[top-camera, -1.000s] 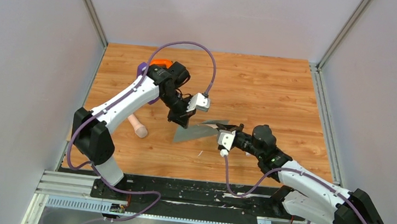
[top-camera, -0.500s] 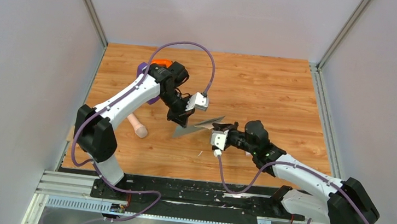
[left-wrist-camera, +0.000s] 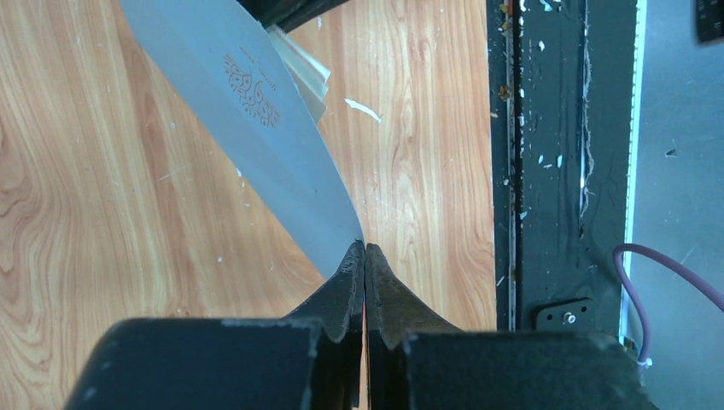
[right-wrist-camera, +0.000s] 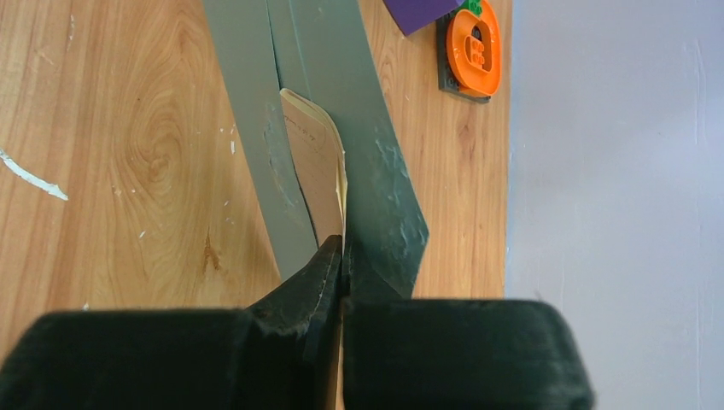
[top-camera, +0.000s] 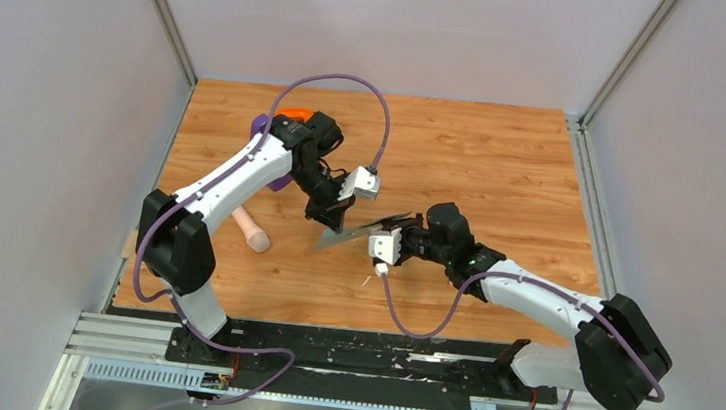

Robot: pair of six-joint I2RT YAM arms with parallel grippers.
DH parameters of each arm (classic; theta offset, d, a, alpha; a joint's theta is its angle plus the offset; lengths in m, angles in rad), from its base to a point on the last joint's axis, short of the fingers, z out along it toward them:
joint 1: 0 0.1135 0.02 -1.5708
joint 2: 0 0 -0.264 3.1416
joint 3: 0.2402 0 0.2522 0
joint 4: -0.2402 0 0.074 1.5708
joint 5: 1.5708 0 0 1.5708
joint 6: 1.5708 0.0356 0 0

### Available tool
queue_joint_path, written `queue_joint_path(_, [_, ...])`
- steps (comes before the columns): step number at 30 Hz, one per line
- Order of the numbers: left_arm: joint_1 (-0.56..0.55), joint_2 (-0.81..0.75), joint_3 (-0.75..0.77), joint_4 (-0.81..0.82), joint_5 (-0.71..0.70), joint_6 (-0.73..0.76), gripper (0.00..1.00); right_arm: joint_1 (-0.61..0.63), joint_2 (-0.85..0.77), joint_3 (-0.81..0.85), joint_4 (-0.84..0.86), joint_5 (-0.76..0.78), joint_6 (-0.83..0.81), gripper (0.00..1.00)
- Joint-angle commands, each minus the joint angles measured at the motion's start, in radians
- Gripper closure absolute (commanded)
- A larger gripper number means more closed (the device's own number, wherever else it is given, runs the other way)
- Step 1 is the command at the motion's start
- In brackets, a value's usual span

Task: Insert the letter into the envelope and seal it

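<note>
The grey-teal envelope (top-camera: 351,236) hangs tilted above the wooden table between my two grippers. My left gripper (top-camera: 332,225) is shut on one corner of it; in the left wrist view the envelope (left-wrist-camera: 256,128) runs up and left from the closed tips (left-wrist-camera: 364,248). My right gripper (top-camera: 394,232) is shut on the pale beige letter (right-wrist-camera: 316,162). The letter's far part sits between the envelope's (right-wrist-camera: 367,111) two grey layers, and its near end is pinched at the tips (right-wrist-camera: 343,249). A pale edge of the letter (left-wrist-camera: 300,68) shows behind the envelope.
A pinkish cylinder (top-camera: 252,233) lies on the table (top-camera: 503,168) left of the envelope. An orange pumpkin-shaped piece (right-wrist-camera: 475,51) and a purple piece (right-wrist-camera: 418,10) sit at the back left, partly behind my left arm. A small white scrap (top-camera: 368,281) lies nearby.
My right gripper has moved left toward the left gripper, carrying the letter further into the envelope. The envelope has turned more edge-on. My left gripper has barely moved.
</note>
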Motion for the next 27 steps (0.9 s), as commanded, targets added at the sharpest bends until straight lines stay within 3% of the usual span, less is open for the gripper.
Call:
queue_joint_path(1, [0.001, -0.005, 0.019, -0.002, 0.057, 0.016, 1.00, 0.018, 0.037, 0.064, -0.009, 0.008, -0.060, 1.00])
queue_joint_path(13, [0.012, -0.007, 0.001, 0.131, 0.062, -0.110, 1.00, 0.050, 0.197, 0.289, -0.312, 0.031, 0.067, 1.00])
queue_joint_path(22, [0.018, -0.018, -0.027, 0.170, 0.143, -0.163, 1.00, 0.134, 0.247, 0.300, -0.352, 0.163, 0.035, 1.00])
queue_joint_path(27, [0.025, -0.024, -0.057, 0.198, 0.169, -0.199, 1.00, 0.152, 0.232, 0.324, -0.432, 0.216, 0.126, 1.00])
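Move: About 5 cm to the left of the right hand, some 1 cm back and slightly below, is the middle of the open envelope; the right fingers already hold the folded letter in its mouth. The left hand grips the envelope's other end, with its middle about 5 cm to the right, 1 cm ahead and 3 cm below. From the right hand, a white scrap lies 3 cm left and 11 cm back, and the wooden pin 29 cm left and 2 cm back, both roughly 12 cm down. Feeding the letter towards the envelope's held end, the right hand goes left about 3 cm, then mostly sinks, some 4 cm in all, edging back at the end while its fingers tip roughly 15 degrees further down. The left hand keeps its pinch and brings the envelope about 2 cm to the right to meet it, swinging forward and partly back with a slight counter-clockwise turn. Both grippers stay shut. ##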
